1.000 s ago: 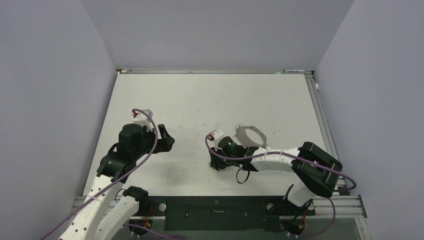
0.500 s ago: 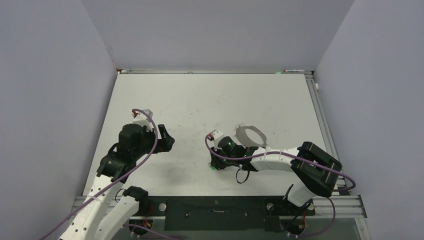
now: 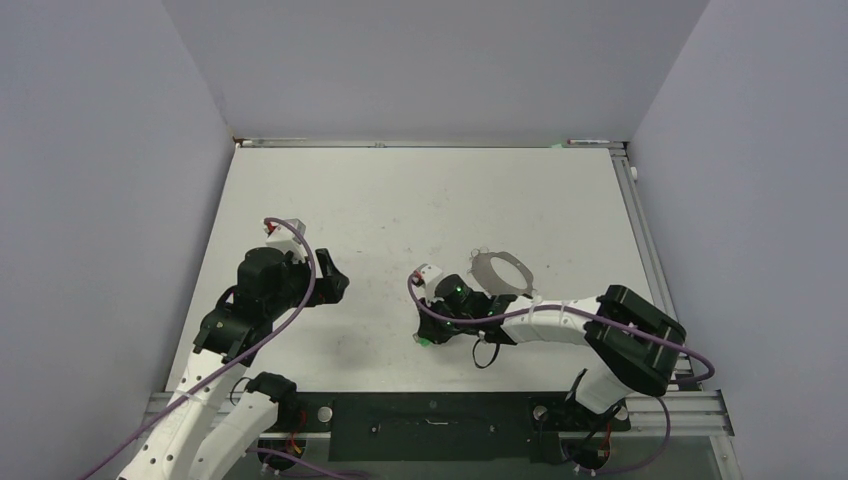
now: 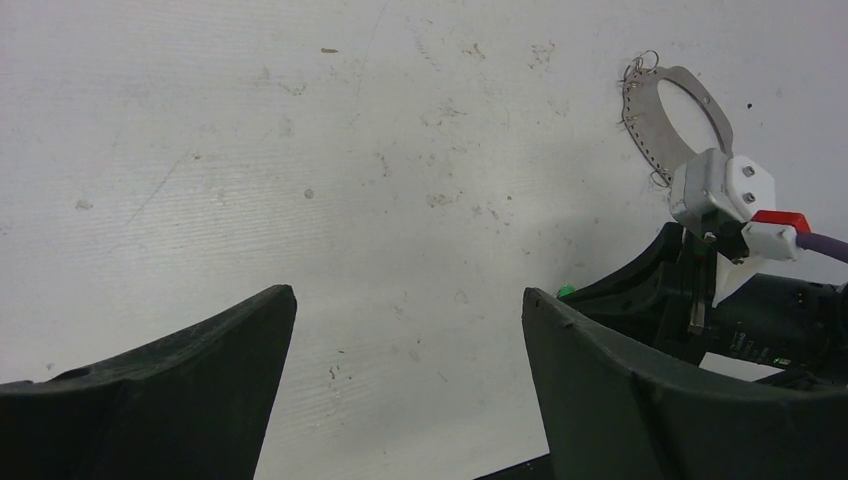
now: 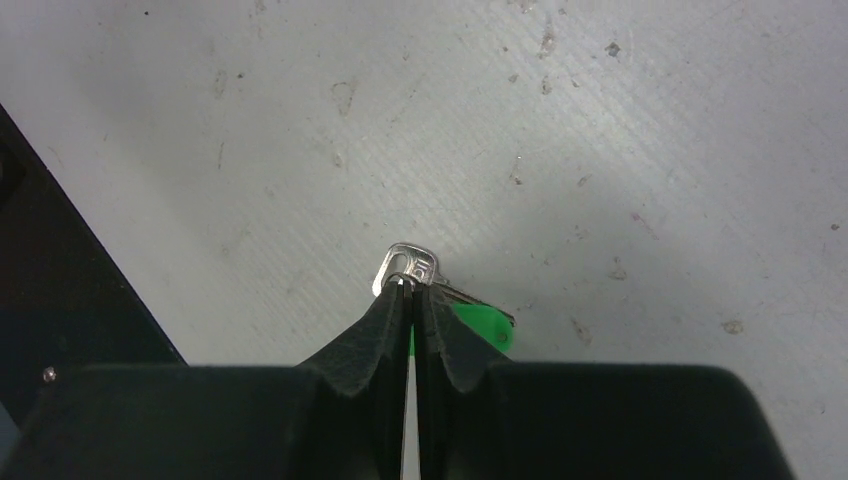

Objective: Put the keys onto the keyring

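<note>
My right gripper (image 5: 412, 290) is shut, its fingertips pinching the head of a small silver key (image 5: 412, 266) just above the table. A key with a bright green plastic head (image 5: 483, 326) lies right beside it, partly hidden behind the right finger. In the top view this gripper (image 3: 428, 334) is low at the table's middle, with the green head (image 3: 424, 343) peeking out. The keyring (image 3: 500, 272), a pale grey loop, lies flat behind the right wrist and also shows in the left wrist view (image 4: 668, 112). My left gripper (image 3: 336, 283) is open and empty, hovering over bare table to the left.
A small dark loop (image 3: 483, 352) hangs from the right forearm. The right arm's wrist partly covers the keyring's near end. The table's black front rail (image 3: 430, 415) runs close in front of the right gripper.
My right gripper has shifted slightly toward the near-left with the keys. The left arm and the keyring have not moved.
</note>
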{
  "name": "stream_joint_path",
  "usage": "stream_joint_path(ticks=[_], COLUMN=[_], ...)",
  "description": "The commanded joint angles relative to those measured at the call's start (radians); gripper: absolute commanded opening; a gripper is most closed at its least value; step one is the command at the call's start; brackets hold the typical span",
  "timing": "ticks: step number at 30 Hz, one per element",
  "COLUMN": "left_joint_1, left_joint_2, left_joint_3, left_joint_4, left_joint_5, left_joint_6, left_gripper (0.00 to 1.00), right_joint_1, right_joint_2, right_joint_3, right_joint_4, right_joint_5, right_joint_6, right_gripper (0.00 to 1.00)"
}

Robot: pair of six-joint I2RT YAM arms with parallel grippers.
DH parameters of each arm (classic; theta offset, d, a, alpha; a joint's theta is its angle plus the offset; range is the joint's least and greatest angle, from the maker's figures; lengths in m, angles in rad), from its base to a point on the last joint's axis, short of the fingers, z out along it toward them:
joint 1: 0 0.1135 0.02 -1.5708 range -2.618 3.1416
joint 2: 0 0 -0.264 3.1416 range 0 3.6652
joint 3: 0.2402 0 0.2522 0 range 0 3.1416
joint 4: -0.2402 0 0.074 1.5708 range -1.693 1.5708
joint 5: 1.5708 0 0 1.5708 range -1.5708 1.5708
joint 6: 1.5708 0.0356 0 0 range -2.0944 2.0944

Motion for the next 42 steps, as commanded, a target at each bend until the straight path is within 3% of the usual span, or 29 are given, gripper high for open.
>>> stream_joint_path(ticks=[1, 8, 23, 32, 42], left_joint_1=[0.003, 0.003, -0.012, -0.099, -0.381], left_joint_2=[-0.013, -0.05, -0.161, -0.153, -0.11], left_joint_3=[0.018, 0.001, -0.082, -0.094, -0.077], left_joint_4=[0.044, 0.09, 0.339, 0.377, 0.479], left_joint_5=[0.019, 0.114, 0.525, 0.473, 0.347], left_joint_6=[0.02, 0.033, -0.034, -0.051, 0.044], left_gripper=[0.8, 0.77, 0.65, 0.61, 0.58], right_joint_1=[0.012, 0.047, 0.128, 0.128, 0.128], right_joint_2=[-0.089, -0.197, -0.517, -0.623, -0.677], right_joint_3=[-0.007, -0.006, 0.009, 0.014, 0.012], right_joint_4=[0.051, 0.016, -0.018, -0.001, -0.012], right_joint_5=[-0.036, -0.04, -0.062, -0.008, -0.04], right_joint_6=[-0.049, -0.146, -0.358, -0.348, -0.332], right_gripper=[0.05, 0.05, 0.05, 0.05, 0.05])
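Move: The right fingers already pinch the small ring of the green key, low over the table; the open left gripper they lift it towards is roughly 15 cm to their left, 7 cm ahead and 16 cm higher. The left hand thus has the green key some 15 cm to its right, 7 cm back and 17 cm below. From the right hand, the grey keyring plate lies flat about 15 cm ahead and 17 cm to the right, at table height. Keeping its pinch on the green key's small ring, the right hand lifts the key about 20 cm off the table, drawing back slightly at first while its fingers tip up towards level. The left hand comes to meet it, right, back and up by some 15 cm in all, turning clockwise, tips rising, its fingers narrowing partway without touching the key. ##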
